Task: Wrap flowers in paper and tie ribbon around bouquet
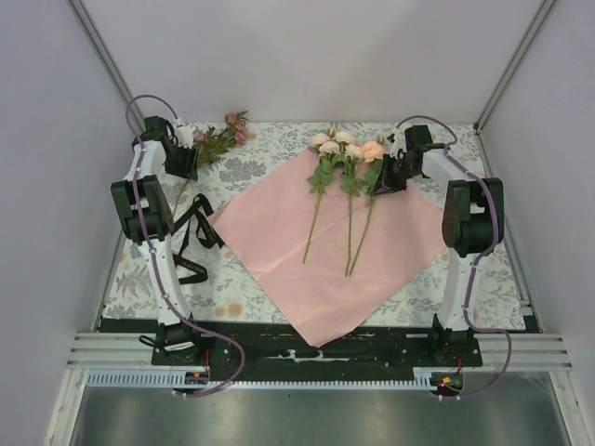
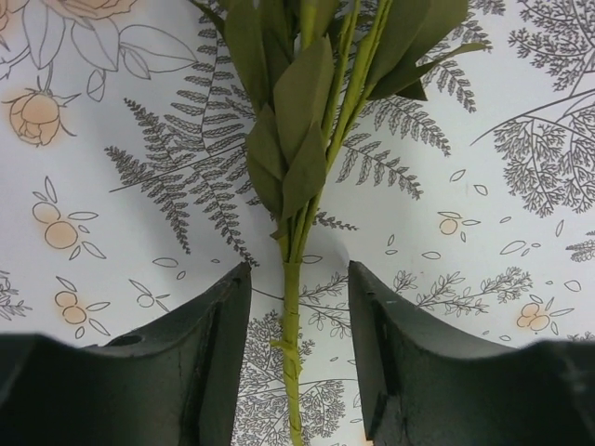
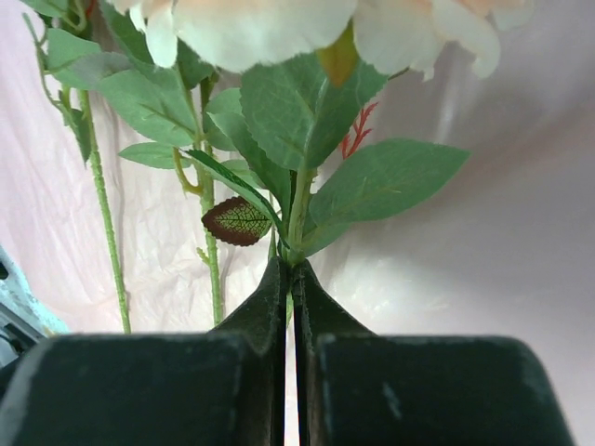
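The pink paper (image 1: 316,255) lies spread as a diamond on the tablecloth. Three flowers (image 1: 346,149) rest on it, blooms toward the back and stems pointing to me. My right gripper (image 1: 386,177) is shut on the stem of the rightmost, peach-bloomed flower (image 3: 299,200), just below its leaves, with the fingertips (image 3: 291,271) pinching it over the paper (image 3: 493,232). A mauve flower bunch (image 1: 228,132) lies at the back left, off the paper. My left gripper (image 2: 299,283) is open and straddles its green stem (image 2: 292,316) without touching it. The black ribbon (image 1: 192,237) lies loose at the left.
Grey-and-orange floral tablecloth (image 1: 465,279) covers the table. White enclosure walls stand close on both sides and at the back. The ribbon's loops lie right beside my left arm (image 1: 149,204).
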`<state>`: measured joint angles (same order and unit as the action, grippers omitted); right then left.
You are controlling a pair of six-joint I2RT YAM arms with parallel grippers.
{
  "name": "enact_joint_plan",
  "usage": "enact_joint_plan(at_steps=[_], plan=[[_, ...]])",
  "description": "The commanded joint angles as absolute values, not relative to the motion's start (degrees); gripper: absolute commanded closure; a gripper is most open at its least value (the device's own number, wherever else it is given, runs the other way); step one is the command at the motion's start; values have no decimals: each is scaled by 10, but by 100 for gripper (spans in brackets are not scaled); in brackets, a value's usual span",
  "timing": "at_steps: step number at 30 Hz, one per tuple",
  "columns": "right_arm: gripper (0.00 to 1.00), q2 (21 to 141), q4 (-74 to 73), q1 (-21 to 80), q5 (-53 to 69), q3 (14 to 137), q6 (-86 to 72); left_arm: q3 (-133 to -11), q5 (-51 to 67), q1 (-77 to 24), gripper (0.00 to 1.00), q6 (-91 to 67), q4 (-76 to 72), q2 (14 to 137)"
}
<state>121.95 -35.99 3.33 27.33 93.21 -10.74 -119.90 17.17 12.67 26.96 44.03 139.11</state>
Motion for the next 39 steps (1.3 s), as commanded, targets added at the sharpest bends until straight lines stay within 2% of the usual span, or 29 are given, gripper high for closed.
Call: enact_joint_plan(at_steps=[1,3,5,7,10,11,13,17,20,24,28,34,39], plan=[[99,1223,-333,36,320,950,-112,-1220,201,127,54,283,441,1410],[95,1230,-333,37,323,958,-115,-1227,197,127,70,280,442,1413],[86,1237,-334,37,323,963,-111,-1232,195,127,90,278,442,1412],[78,1244,-346,37,314,971,-103,-1240,194,128,98,272,442,1401],[65,1249,-367,36,307,983,-86,-1274,175,130,98,244,432,1374],[63,1247,-371,36,303,985,-85,-1289,167,132,98,230,422,1362],[52,1246,-378,37,298,988,-82,-1319,170,134,98,197,405,1335],[50,1241,-386,36,287,993,-78,-1340,213,120,98,119,394,1275],[51,1241,-393,37,279,998,-75,-1302,235,87,98,54,389,1226],[51,1246,-402,37,276,1002,-69,-1188,275,31,98,-95,332,1163],[52,1249,-402,36,285,1002,-68,-1043,280,-56,98,-250,187,1109],[53,1253,-396,38,302,1002,-55,-939,255,-207,98,-341,70,1114],[55,1257,-387,38,323,1007,-56,-899,248,-257,98,-397,3,1161]])
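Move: The stem of the pink flower bunch lies right between the left hand's open fingers, about 1 cm below the hand point. The black ribbon lies some 21 cm back and 1 cm to the right of that hand; the left rose on the paper is about 41 cm to its right and 6 cm back. The right hand still grips the peach flower's stem just above the paper, with the middle rose roughly 9 cm to its left and 2 cm back. Straight up, then sweeping right: the left hand first shuts on the pink bunch's stem, lifts it some 24 cm, and carries it about 40 cm right and a little back over the paper, sinking again towards the left rose while its fingertips tilt rightward some 40 degrees. The right hand stays nearly in place and opens about halfway, letting go of the peach flower. ##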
